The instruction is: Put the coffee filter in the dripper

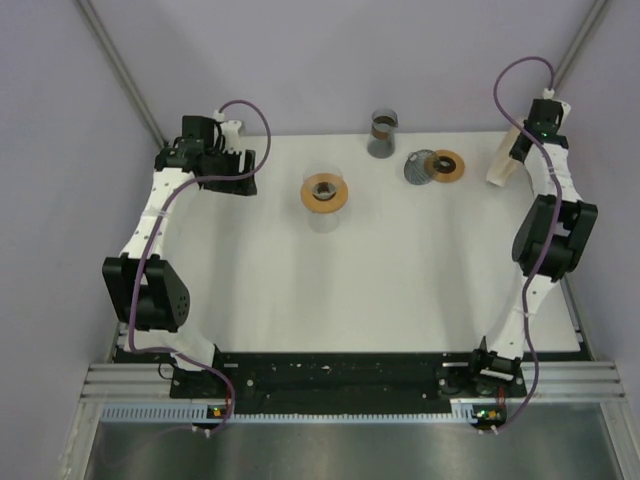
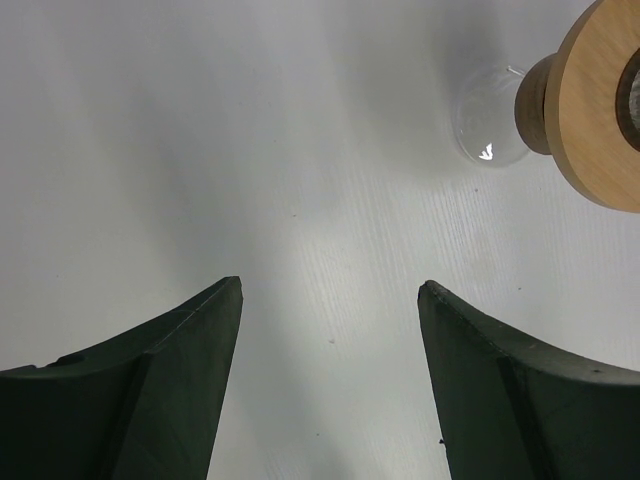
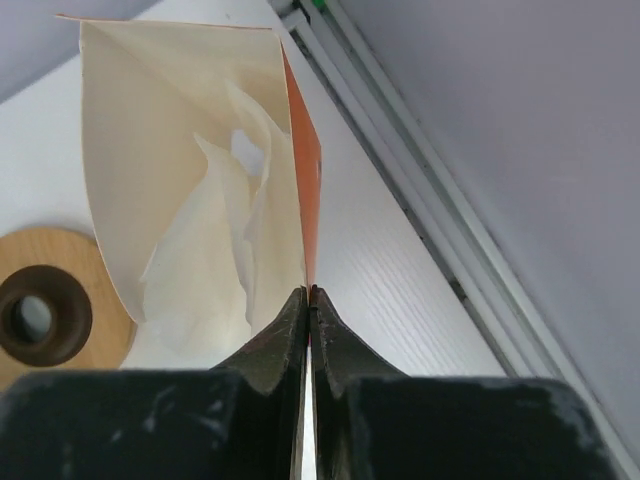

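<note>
The dripper (image 1: 325, 193), a glass cone with a wooden collar, stands at mid-table; its collar (image 2: 600, 100) shows at the top right of the left wrist view. A cream and orange paper coffee filter is at the table's far right (image 1: 503, 163). My right gripper (image 3: 309, 292) is shut, pinching the coffee filter by its edge. My left gripper (image 2: 330, 285) hangs open over bare table, left of the dripper, with nothing between its fingers.
A second wooden ring (image 1: 448, 166) lies beside a metal mesh cone (image 1: 418, 167), left of the coffee filter; this ring (image 3: 40, 310) also shows in the right wrist view. A glass vessel (image 1: 383, 133) stands at the back. A metal rail (image 3: 420, 190) runs along the right edge.
</note>
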Action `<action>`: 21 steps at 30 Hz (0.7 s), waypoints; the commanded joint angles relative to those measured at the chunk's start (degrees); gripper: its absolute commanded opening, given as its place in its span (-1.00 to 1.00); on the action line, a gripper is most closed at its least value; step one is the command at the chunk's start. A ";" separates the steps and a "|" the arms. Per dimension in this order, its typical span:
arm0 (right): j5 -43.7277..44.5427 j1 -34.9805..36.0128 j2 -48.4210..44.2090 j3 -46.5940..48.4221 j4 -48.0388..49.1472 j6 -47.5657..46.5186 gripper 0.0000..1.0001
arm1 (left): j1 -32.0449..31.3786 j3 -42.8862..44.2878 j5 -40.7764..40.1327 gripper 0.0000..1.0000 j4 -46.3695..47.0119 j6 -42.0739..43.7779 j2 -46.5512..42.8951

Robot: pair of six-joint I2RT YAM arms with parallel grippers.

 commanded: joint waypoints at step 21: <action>-1.65 53.02 -36.84 0.54 -10.00 -20.33 -1.00 | 10.79 -2.21 3.68 0.54 -6.35 4.49 -14.57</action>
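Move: The right hand, already pinching the coffee filter at the far right, has the dripper on its carafe about 52 cm to its left and 10 cm back, at roughly hand height. The wooden ring lies some 19 cm left and 6 cm ahead, the grey cone 26 cm left and 5 ahead, the glass pitcher about 36 left and 11 ahead. From the left hand, the dripper is roughly 19 cm right, 5 ahead, a little below. Keeping the filter pinched in its shut fingers, the right hand lifts steeply, then sweeps fast to the left towards the dripper, about 35 cm left and 26 cm up in all while drawing back 13 cm, passing high on the near side of the wooden ring and grey cone; the wrist swings some 50 degrees counter-clockwise and its fingers tip up. The left hand, empty and open, eases up, left and back, away from the dripper, gaining speed. ##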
